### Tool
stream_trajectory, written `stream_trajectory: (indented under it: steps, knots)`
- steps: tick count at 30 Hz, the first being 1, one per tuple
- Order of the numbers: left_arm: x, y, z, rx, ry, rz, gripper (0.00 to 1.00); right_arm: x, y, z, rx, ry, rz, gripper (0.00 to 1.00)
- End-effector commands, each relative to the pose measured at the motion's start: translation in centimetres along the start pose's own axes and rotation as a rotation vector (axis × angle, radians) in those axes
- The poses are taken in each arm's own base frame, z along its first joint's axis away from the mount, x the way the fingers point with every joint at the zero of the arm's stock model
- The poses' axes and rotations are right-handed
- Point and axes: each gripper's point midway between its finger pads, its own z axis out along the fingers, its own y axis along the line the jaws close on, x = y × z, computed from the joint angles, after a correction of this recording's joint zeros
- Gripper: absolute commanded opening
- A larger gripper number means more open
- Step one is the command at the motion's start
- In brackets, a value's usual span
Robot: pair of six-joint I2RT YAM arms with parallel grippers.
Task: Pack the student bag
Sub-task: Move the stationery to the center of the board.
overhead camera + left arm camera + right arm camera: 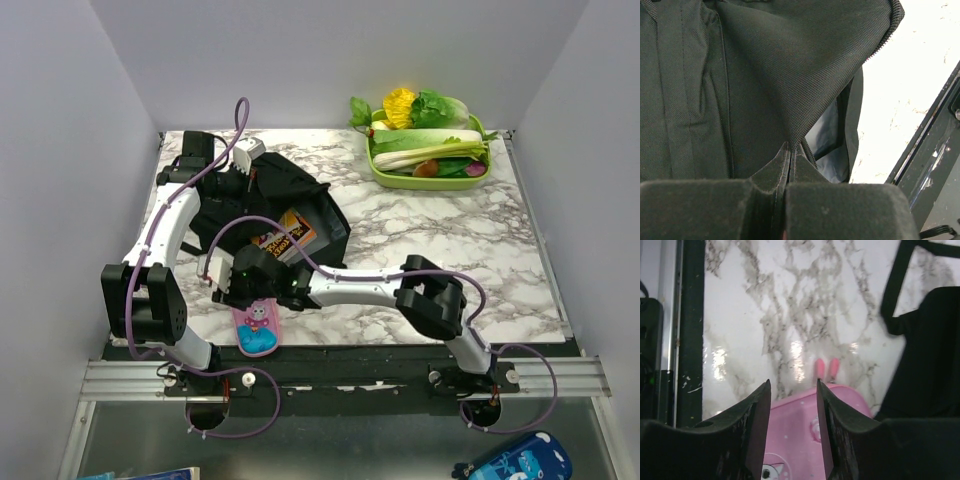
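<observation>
The student bag is a soft black backpack lying at the table's left, with its mouth facing the near side. A book with an orange and black cover sticks out of that mouth. My left gripper is shut on a fold of the bag's black fabric at the zip edge, and grey lining shows under the lifted flap. A pink pencil case lies flat near the front edge. My right gripper hangs open just above the pencil case, whose top shows between the fingers.
A green tray of toy vegetables stands at the back right. A bag strap lies on the marble beside the right gripper. The black front rail runs close to the pencil case. A blue case lies below the table edge.
</observation>
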Motion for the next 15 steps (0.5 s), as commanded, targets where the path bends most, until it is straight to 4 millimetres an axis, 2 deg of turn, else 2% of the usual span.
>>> stream_trajectory:
  steps: [1,3,6,8,9,11,13,15]
  knots:
    - [-1.9,-1.0,-1.4,0.001,-0.044,0.030,0.00,3.8,3.5,1.6,-0.110,0.067,-0.001,0.50]
    - [-1.9,-1.0,-1.4,0.002,-0.042,0.026,0.00,5.5,4.7,1.9,-0.155,0.107,0.001,0.49]
    - [-2.3,-1.1,-1.5,0.005,-0.048,0.029,0.00,7.0,5.3,2.2,-0.178,0.149,0.000,0.49]
    - [-2.4,-1.1,-1.5,0.004,-0.050,0.029,0.00,9.3,6.0,2.5,-0.194,0.214,0.021,0.49]
    - [-2.6,-1.1,-1.6,0.003,-0.053,0.031,0.00,9.3,5.3,2.9,-0.160,0.233,0.017,0.49]
    - [-2.6,-1.2,-1.6,0.006,-0.054,0.032,0.00,10.8,4.9,2.6,-0.125,0.275,0.030,0.49]
    - [-2.7,-1.2,-1.6,0.009,-0.056,0.032,0.00,12.9,4.1,1.8,-0.055,0.339,0.040,0.47]
    - [-2.7,-1.3,-1.6,0.011,-0.058,0.033,0.00,13.4,3.0,0.8,0.011,0.364,0.053,0.44]
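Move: Beneath the half-open right fingers and to their right lies the pink stationery case, its middle about 6 cm right, 3 cm back and 10 cm down. The bag's middle is roughly 23 cm ahead of the right hand and 10 cm to its right; the orange book inside is about 18 cm ahead, 14 cm right. From the left hand the case lies some 20 cm back, 1 cm left and 19 cm below. Sinking about 8 cm and easing back some 2–3 cm, the right hand comes down onto the left long edge of the pink stationery case, fingers still about half open and tipping roughly 10 degrees further down; the descent slows over its last part. The left hand keeps its pinch on the bag's raised flap, lifting about 1 cm. ##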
